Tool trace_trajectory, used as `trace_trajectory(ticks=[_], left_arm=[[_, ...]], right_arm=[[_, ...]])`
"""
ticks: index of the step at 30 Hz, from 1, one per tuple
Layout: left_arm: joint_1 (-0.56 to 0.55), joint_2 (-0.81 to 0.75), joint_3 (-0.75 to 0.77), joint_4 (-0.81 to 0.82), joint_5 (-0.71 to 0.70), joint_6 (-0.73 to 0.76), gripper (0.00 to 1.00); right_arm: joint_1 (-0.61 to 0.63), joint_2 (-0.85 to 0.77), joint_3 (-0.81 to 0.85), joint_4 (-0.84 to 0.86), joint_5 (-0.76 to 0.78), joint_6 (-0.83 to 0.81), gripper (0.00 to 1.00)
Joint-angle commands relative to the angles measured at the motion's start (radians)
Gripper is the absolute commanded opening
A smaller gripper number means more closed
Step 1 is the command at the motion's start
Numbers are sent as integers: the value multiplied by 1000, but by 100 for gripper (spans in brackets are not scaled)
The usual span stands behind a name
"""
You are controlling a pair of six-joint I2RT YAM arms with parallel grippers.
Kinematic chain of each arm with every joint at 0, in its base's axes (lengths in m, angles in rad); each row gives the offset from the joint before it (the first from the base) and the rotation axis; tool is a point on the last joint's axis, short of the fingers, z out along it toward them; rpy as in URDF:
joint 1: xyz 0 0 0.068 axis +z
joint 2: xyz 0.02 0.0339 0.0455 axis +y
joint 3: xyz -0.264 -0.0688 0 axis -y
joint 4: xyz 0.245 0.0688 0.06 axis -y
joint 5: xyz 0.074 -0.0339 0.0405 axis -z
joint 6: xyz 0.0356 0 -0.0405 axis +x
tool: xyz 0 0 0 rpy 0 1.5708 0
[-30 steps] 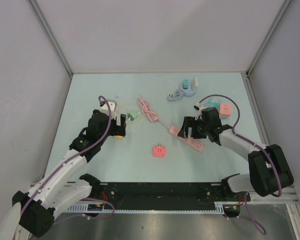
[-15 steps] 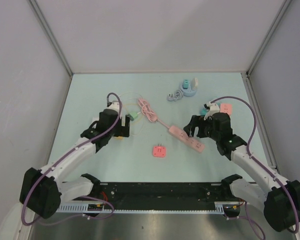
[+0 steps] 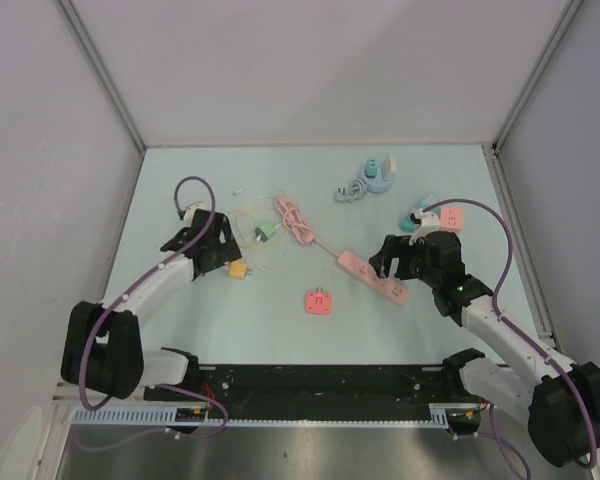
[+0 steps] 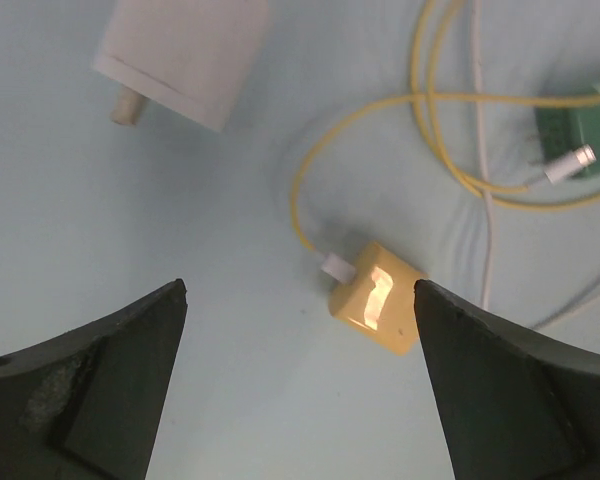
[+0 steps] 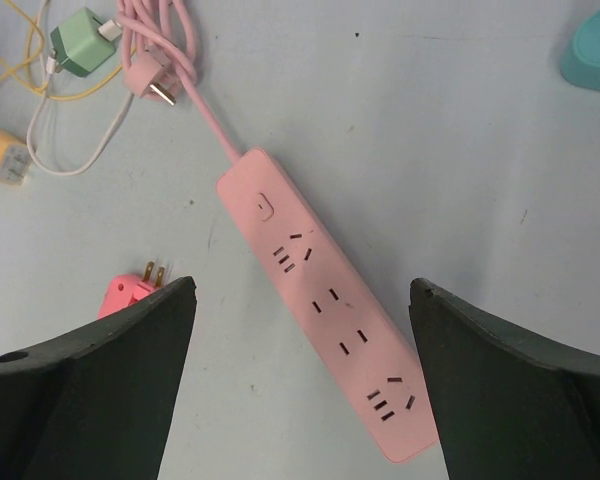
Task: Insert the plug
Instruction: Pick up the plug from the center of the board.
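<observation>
A pink power strip lies slantwise at mid-table, its sockets facing up. In the right wrist view the strip runs between the spread fingers of my right gripper, which hangs open above it and holds nothing. A small pink plug lies left of the strip, prongs showing. My left gripper is open over a yellow charger with a yellow cable, which sits close to the right finger. From above, the left gripper is just up-left of the yellow charger.
A white adapter lies beyond the left gripper. A green charger and tangled yellow and white cables lie beside the coiled pink cord. Blue-grey items sit at the back; a teal block and a pink cube behind the right arm.
The left arm has swung left and its gripper has come down closer to the table. The right gripper shifted slightly right along the strip. Both stay open.
</observation>
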Motion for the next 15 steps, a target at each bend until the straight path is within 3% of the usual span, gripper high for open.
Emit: trace_trajectory(ticks=[1, 9, 15], left_arm=[[144, 21, 78, 37, -23, 8, 100], [255, 266, 292, 22, 43, 261, 100], [344, 344, 309, 38, 80, 361, 100]], right_arm=[[-4, -3, -5, 65, -22, -6, 91], [10, -8, -5, 65, -2, -17, 91], [16, -5, -5, 66, 11, -25, 91]])
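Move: The plug, the white block with its prong, lies about 9 cm ahead of the open left hand, roughly 9 cm to its left and 5 cm lower. Nearly level with that hand and some 4 cm to its right is the yellow adapter; the green adapter stands about 11 cm ahead and 11 cm to the right, both also about 5 cm down. From the right hand, the plug is some 58 cm left, 6 cm ahead and 10 cm below. Left and forward in about equal parts, roughly 8 cm each way, the left hand swings off the yellow adapter towards the white plug, going left first and forward mostly afterwards. It arcs some 2 cm up on the way and sinks back to its starting height over the plug, fingers wide open and not touching it, wrist only slightly turned. ##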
